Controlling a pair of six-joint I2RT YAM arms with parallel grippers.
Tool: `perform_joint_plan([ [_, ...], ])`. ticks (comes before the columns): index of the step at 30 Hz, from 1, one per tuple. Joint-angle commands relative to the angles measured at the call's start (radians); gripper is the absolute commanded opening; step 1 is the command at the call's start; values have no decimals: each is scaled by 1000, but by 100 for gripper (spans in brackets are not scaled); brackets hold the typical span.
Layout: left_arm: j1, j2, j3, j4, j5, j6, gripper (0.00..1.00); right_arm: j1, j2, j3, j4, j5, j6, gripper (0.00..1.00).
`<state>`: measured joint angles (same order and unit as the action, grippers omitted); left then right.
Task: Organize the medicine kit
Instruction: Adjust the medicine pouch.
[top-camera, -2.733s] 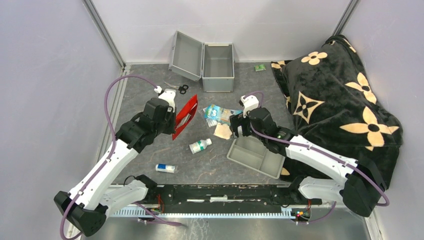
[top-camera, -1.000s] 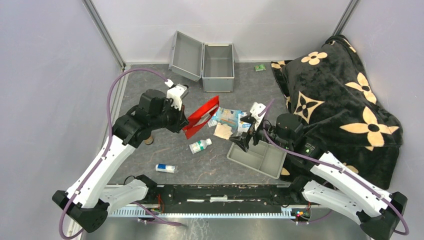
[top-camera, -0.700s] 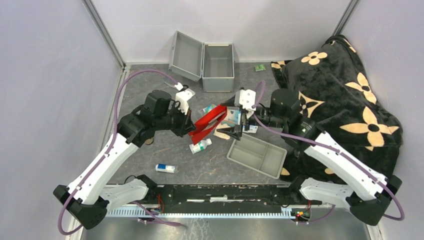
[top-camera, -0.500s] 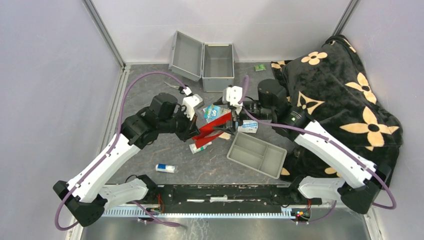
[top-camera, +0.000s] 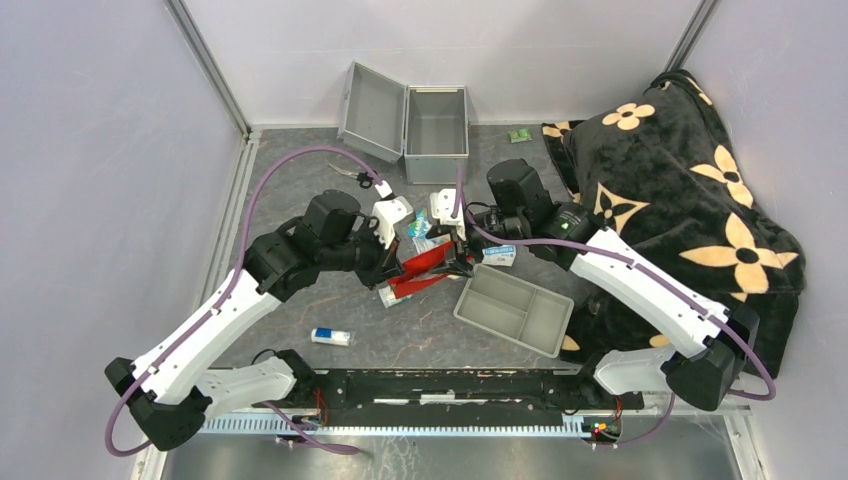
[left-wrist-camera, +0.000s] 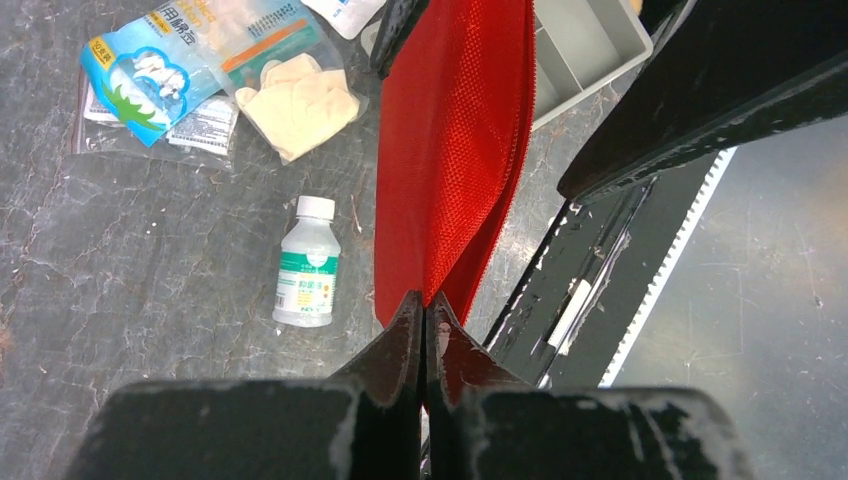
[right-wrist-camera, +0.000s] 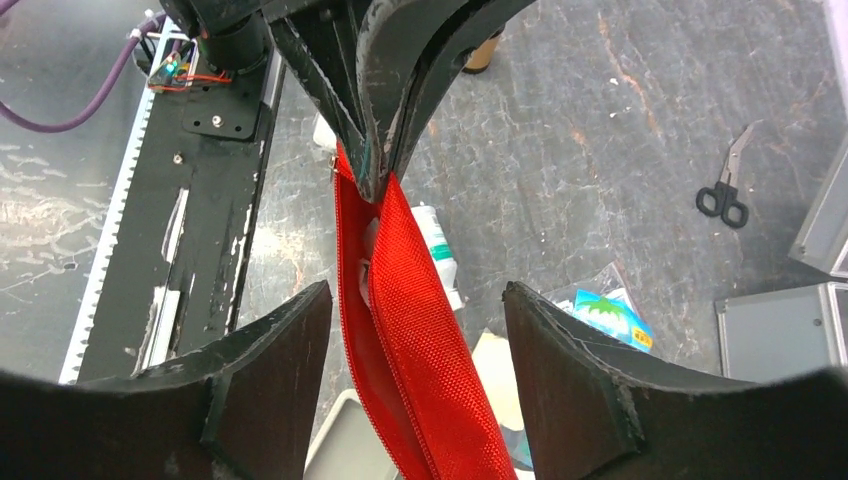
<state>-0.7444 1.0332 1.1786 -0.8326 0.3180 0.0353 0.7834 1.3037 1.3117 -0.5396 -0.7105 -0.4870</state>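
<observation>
The medicine kit (top-camera: 437, 120), a silver-grey metal case, stands open at the back of the table with its lid (top-camera: 372, 110) swung to the left. My left gripper (top-camera: 393, 270) is shut on one end of a flat red pouch (top-camera: 425, 268) and holds it off the table; in the left wrist view the fingertips (left-wrist-camera: 425, 305) pinch the pouch (left-wrist-camera: 450, 150) at its edge. My right gripper (right-wrist-camera: 415, 300) is open, its jaws straddling the other end of the pouch (right-wrist-camera: 420, 340) with a gap on each side.
A grey divided tray (top-camera: 515, 308) lies right of the pouch. A small bottle (left-wrist-camera: 305, 270), tan gloves (left-wrist-camera: 300, 100) and a blue packet (left-wrist-camera: 140, 70) lie under the pouch. Scissors (top-camera: 352, 175), a small box (top-camera: 331, 336) and a black flowered blanket (top-camera: 680, 200) are also here.
My right arm has swung left from the tray to the pouch, and its jaws have narrowed around it. My left gripper has carried the pouch right, toward the middle.
</observation>
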Motion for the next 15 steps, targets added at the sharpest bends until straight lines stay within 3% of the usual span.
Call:
perform_joint_plan([
  [1,-12,-15,20,9,26,57,2,2,15,44,-41,3,-33,68],
  [11,-17,-38,26,6,26,75,2,-1,39,38,-64,-2,-40,52],
  [15,-16,-50,23,17,-6,69,6,1,37,35,-68,-6,-46,36],
])
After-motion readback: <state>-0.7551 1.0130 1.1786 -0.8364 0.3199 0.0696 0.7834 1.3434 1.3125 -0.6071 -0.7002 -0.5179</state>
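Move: The red medicine pouch is held by its left end in the left fingers. Its middle is about 9 cm to the right of the left hand, 2 cm ahead and slightly lower; from the right hand it is some 4 cm left, 3 cm back and 4 cm down. On the table roughly 20 cm below the right hand, the white bottle lies about 11 cm left and 9 cm back, the blue packet 6 cm straight ahead, and the white box 14 cm right and 1 cm ahead. The pouch's free right part is taken between the right fingers: the right hand sinks about 2.5 cm over it, tips its fingers some 5 degrees further down and closes from wide to under half open, one finger on either side of the textured ridge, the nearer finger over the pouch's open side. The left hand keeps its pinch and holds almost still. ##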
